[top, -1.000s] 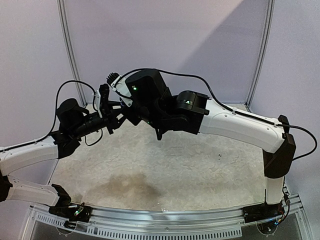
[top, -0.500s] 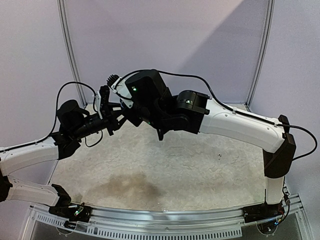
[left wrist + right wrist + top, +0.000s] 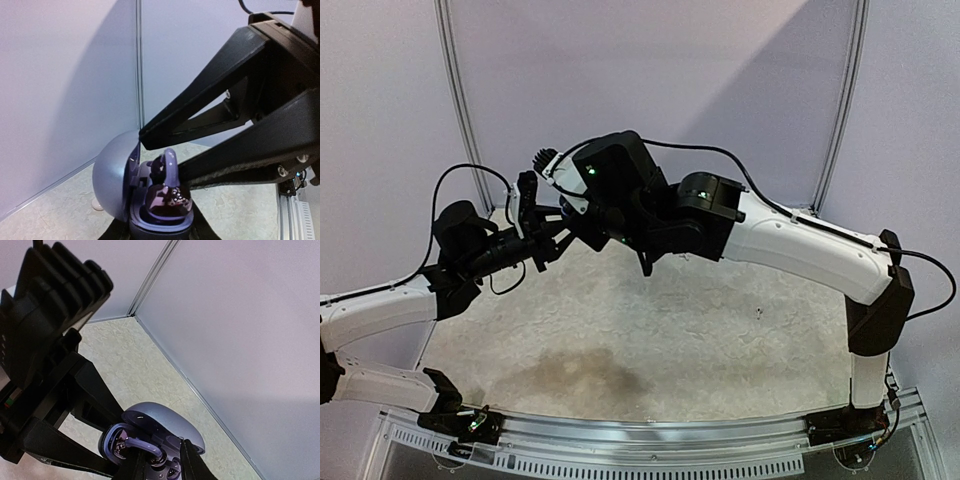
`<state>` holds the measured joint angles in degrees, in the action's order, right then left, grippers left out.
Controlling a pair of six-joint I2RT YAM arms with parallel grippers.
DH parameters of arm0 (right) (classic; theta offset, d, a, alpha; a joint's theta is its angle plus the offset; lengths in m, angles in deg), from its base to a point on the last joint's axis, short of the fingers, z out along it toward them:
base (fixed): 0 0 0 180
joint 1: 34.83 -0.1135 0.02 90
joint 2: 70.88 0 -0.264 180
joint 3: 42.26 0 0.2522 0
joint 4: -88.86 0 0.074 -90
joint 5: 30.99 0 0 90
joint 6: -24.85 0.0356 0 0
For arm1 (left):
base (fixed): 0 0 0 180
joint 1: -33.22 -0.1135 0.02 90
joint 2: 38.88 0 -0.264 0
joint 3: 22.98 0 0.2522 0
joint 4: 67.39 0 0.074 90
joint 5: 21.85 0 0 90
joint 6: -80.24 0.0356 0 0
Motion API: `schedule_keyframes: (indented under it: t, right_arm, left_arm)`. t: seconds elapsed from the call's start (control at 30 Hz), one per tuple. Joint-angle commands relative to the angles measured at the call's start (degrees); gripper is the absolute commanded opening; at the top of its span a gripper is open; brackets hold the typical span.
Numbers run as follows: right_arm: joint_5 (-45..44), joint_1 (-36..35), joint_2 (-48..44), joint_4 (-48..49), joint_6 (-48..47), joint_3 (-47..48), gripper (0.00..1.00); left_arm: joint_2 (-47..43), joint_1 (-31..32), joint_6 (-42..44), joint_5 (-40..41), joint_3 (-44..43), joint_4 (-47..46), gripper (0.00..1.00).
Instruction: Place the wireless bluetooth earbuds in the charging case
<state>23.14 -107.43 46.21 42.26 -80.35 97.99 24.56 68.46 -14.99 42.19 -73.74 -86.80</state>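
Note:
My left gripper point(image 3: 160, 231) is shut on the base of the charging case point(image 3: 112, 175), a blue-grey oval shell held up off the table with its lid hinged open. One of the wireless bluetooth earbuds point(image 3: 170, 162) sits in the case's well, its glossy body down and its stem sticking up. My right gripper point(image 3: 162, 461) reaches in from the right. Its fingers stand slightly open on either side of that earbud point(image 3: 145, 446), which rests in the case point(image 3: 167, 422). In the top view both grippers meet near the back left point(image 3: 546, 232), and the case is hidden among them.
The pale speckled tabletop point(image 3: 670, 330) lies below, walled by lilac panels with a metal post point(image 3: 138, 65) at the back-left corner. A small pale object point(image 3: 97, 204) lies on the table near that wall. A tiny speck point(image 3: 757, 313) lies on the right.
The right arm's forearm and wrist have shifted slightly up and right over the case. The left arm has held still with the case.

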Motion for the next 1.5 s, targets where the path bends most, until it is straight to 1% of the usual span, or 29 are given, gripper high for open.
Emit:
schedule_keyframes:
  t: [0.0, 0.17, 0.33, 0.7, 0.93, 1.13, 1.3, 1.47]
  right_arm:
    - [2.6, 0.7, 2.5, -6.5, -1.3, 0.5, 0.26]
    - [3.7, 0.7, 2.9, -8.8, -1.3, 1.7, 0.27]
    - [3.4, 0.7, 4.2, -11.4, -1.4, 3.8, 0.32]
    - [3.8, 0.8, 4.3, -13.0, -0.8, 4.0, 0.38]
    - [5.1, 0.7, 3.9, -14.8, -0.2, 4.0, 0.39]
    - [5.5, 0.8, 3.6, -16.0, 0.4, 4.0, 0.44]
    - [5.8, 0.8, 3.3, -15.7, 0.6, 4.1, 0.46]
    - [5.9, 0.8, 3.1, -15.8, 0.8, 4.1, 0.51]
  left_arm:
    - [-2.4, 0.8, -0.7, -1.4, -0.6, -7.3, 0.00]
    - [-2.5, 0.8, -1.5, -1.5, -0.5, -7.3, 0.00]
    - [-2.5, 0.8, -3.1, -1.9, -0.3, -7.1, 0.00]
    - [-2.5, 0.7, -4.0, -0.9, -0.1, -7.1, 0.00]
    - [-2.5, 0.4, -6.5, 0.2, 0.2, -7.8, 0.00]
    - [-2.5, 0.3, -6.9, 0.1, 0.5, -8.8, 0.00]
    - [-2.6, 0.3, -6.9, 0.0, 0.8, -8.6, 0.00]
    - [-2.7, 0.3, -6.6, -0.3, 0.8, -8.7, 0.00]
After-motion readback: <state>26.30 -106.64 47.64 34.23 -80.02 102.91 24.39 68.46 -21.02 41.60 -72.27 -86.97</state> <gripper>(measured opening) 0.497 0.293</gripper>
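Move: The purple charging case, lid open, is already in the left fingers; its near earbud stands about 2 cm above that hand's point and 1 cm to its right. From the right hand point that earbud is about 1 cm left, level fore and aft, and 1 cm lower. The case body is 1 cm ahead, 1 cm left and 3 cm down, the raised lid some 3 cm ahead, 1 cm left and 1 cm down. Opening steadily, the right fingers go from about a quarter to half wide while that hand stays over the case and sinks barely 1 cm, turning about 5 degrees. The upper finger swings up and clear of the lid edge; the lower one remains beside the near earbud's stem. The left hand keeps its grip, eases down about 1 cm and rolls some 5 degrees, tipping the case's top forward. ##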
